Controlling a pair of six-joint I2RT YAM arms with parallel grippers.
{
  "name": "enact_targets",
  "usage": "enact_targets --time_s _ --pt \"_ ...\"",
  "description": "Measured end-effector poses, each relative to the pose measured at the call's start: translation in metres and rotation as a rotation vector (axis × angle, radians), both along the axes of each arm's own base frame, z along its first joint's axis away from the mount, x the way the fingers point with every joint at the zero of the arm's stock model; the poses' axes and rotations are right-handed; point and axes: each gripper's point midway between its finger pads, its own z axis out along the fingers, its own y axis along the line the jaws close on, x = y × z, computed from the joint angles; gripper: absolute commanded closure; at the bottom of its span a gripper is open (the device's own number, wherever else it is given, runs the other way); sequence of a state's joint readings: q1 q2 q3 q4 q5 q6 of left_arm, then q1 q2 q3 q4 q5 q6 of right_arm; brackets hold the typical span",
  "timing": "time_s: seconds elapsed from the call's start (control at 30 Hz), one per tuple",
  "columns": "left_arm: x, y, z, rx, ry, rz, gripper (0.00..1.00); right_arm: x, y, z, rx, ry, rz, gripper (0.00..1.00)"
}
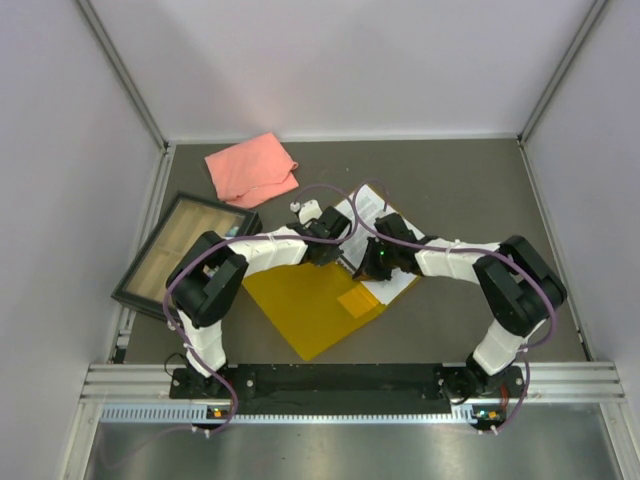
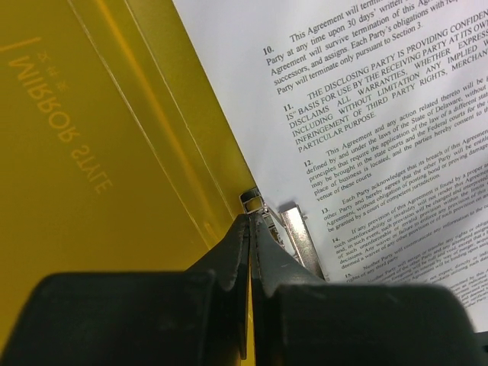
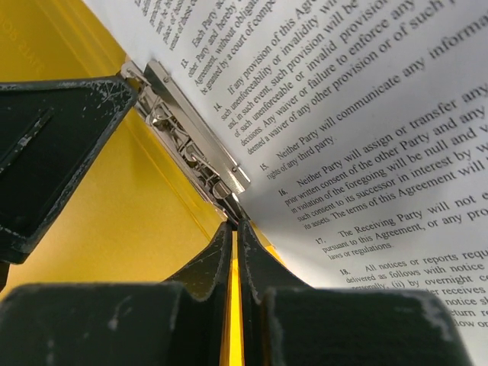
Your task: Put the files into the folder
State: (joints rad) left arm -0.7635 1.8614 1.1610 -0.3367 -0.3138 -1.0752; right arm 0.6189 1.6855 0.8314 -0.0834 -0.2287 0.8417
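Note:
The yellow folder (image 1: 300, 310) lies open in the middle of the table. The files (image 1: 397, 284), white sheets of printed text, rest on its right half against the spine. A metal clip (image 2: 296, 229) runs along the spine beside the sheets' edge. My left gripper (image 2: 250, 218) is shut with nothing between the jaws, its tips at one end of the clip. My right gripper (image 3: 232, 224) is also shut and empty, tips at the other end of the clip (image 3: 191, 149). From above, both grippers (image 1: 325, 250) (image 1: 385, 262) meet over the spine. The files (image 3: 366, 137) bow slightly near the clip.
A pink cloth (image 1: 251, 167) lies at the back left. A black-framed tray (image 1: 185, 250) sits at the left by the wall. A small white part of the left arm shows behind the left gripper. White walls enclose the table on three sides.

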Motion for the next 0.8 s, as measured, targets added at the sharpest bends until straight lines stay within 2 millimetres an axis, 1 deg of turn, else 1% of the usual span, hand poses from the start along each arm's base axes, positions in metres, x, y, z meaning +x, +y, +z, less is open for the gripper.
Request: enact_targets --time_s 0.1,0.2,0.4,0.5,0.6,0.7,0.8 --pt "-0.001 -0.001 0.000 -0.004 0.003 0.000 1.00 -0.002 0.001 0.003 0.010 0.003 0.009 1.00" --pt "-0.003 -0.003 0.000 -0.010 0.006 -0.004 1.00 -0.004 0.000 0.003 0.006 0.010 0.013 0.97" --pt "-0.005 -0.006 0.000 -0.011 0.007 -0.011 1.00 -0.007 -0.001 0.003 0.003 0.019 0.016 0.97" --pt "-0.005 -0.006 0.000 -0.012 0.009 -0.013 1.00 -0.007 0.000 0.003 0.004 0.019 0.017 0.85" --pt "-0.008 -0.009 0.000 -0.024 0.017 -0.023 1.00 -0.007 -0.001 0.002 0.000 0.015 0.022 0.78" --pt "-0.011 -0.013 0.000 -0.028 0.020 -0.039 1.00 -0.009 -0.003 0.003 -0.004 0.011 0.029 0.76" --pt "-0.015 -0.018 0.000 -0.035 0.030 -0.065 1.00 -0.006 -0.006 0.007 -0.018 -0.013 0.029 0.75"
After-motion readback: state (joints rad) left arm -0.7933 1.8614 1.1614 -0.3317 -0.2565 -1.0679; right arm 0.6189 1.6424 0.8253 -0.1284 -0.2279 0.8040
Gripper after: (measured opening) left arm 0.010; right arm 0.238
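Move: Both hands are low over the metal clip on the folder's spine, fingers shut. The left hand is at the clip's far end, with the clip's middle some 3 cm back and 3 cm to its right. The right hand is at the near end, with the clip's middle about 3 cm ahead and 3 cm left. From the right hand, the papers' middle lies roughly 10 cm ahead and 5 cm right; the small pocket is about 7 cm straight back. The left hand, fingertips still shut and resting on the far end of the clip, drags back and to the right by a little over 2 cm at constant height, most of it late, with a slight clockwise turn, drawing the folder's spine towards the right hand. Meanwhile the right hand stays by the clip's near end, easing back under 1 cm and then slightly right and up, while its fingers part from shut to about a quarter open. ##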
